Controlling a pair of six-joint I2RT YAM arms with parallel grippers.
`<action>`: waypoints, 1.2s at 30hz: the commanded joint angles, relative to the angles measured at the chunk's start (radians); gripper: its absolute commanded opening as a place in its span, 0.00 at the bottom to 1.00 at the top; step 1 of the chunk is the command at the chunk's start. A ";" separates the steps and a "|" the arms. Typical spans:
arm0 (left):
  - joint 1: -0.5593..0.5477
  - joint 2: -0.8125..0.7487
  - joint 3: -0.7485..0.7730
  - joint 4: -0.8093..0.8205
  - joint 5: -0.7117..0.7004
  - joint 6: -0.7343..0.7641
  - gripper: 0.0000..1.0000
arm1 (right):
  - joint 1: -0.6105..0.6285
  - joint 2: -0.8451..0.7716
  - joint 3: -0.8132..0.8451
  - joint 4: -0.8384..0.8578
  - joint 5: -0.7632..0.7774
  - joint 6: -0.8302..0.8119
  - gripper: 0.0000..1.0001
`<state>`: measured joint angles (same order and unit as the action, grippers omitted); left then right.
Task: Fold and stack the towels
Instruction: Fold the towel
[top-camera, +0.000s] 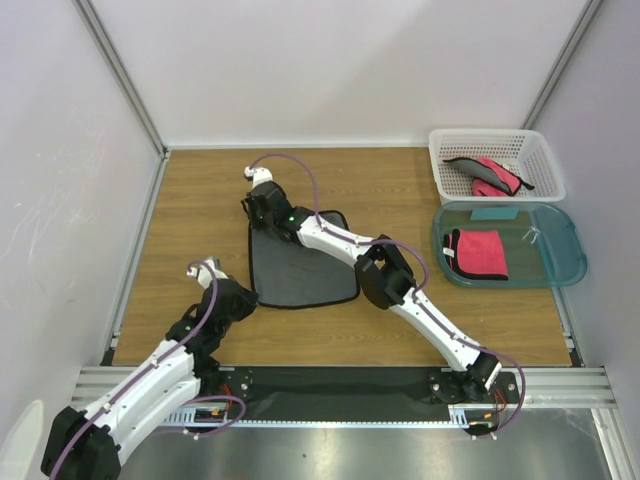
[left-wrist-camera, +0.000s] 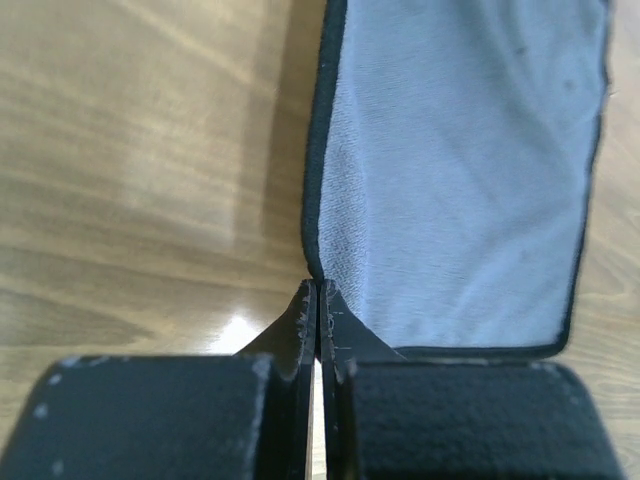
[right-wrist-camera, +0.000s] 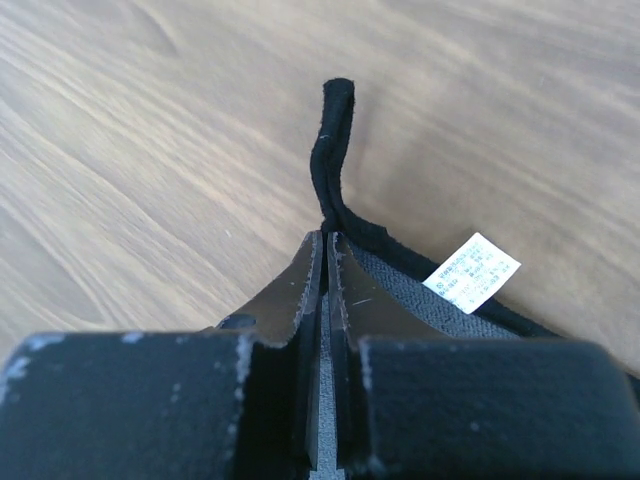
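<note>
A dark grey towel (top-camera: 300, 265) with black edging lies spread back-side up on the wooden table. My left gripper (top-camera: 247, 300) is shut on its near-left corner. In the left wrist view the jaws (left-wrist-camera: 318, 288) pinch the corner where the black hem ends, and the grey cloth (left-wrist-camera: 460, 180) stretches away to the right. My right gripper (top-camera: 256, 212) is shut on the far-left corner. In the right wrist view the hem (right-wrist-camera: 335, 150) sticks up past the gripper (right-wrist-camera: 327, 240), beside a white label (right-wrist-camera: 472, 272). Pink-red towels lie in the basket (top-camera: 487, 175) and the tub (top-camera: 480, 252).
The white lattice basket (top-camera: 440, 165) stands at the back right, with the teal translucent tub (top-camera: 560, 272) just in front of it. White walls and metal rails close in the table on the left, back and right.
</note>
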<state>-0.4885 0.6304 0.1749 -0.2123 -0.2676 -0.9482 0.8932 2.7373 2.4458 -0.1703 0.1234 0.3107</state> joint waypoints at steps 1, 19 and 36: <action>-0.001 -0.032 0.044 -0.048 -0.042 0.054 0.00 | -0.020 -0.079 0.036 0.120 -0.062 0.073 0.01; -0.103 0.070 0.239 0.024 0.099 0.246 0.00 | -0.125 -0.235 -0.165 0.196 -0.234 0.060 0.00; -0.372 0.377 0.420 0.057 -0.005 0.292 0.00 | -0.226 -0.473 -0.613 0.342 -0.283 0.054 0.00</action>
<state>-0.8368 0.9974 0.5503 -0.1806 -0.2787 -0.6792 0.6888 2.3650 1.8641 0.0635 -0.1627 0.3805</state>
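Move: The left hand pinches the towel's near-left corner; the near-right corner lies about 24 cm to its right, level in depth and 3 cm lower. The right hand pinches the far-left corner, with the far-right corner about 23 cm to its right, 1 cm back and 3 cm lower. The towel's middle is some 12 cm right and 10 cm ahead of the left hand. The folded red towel lies about 53 cm right and 12 cm ahead of the left hand. Both hands keep pinching the towel's left corners, lift them about 7 cm and carry them right some 11 cm. ##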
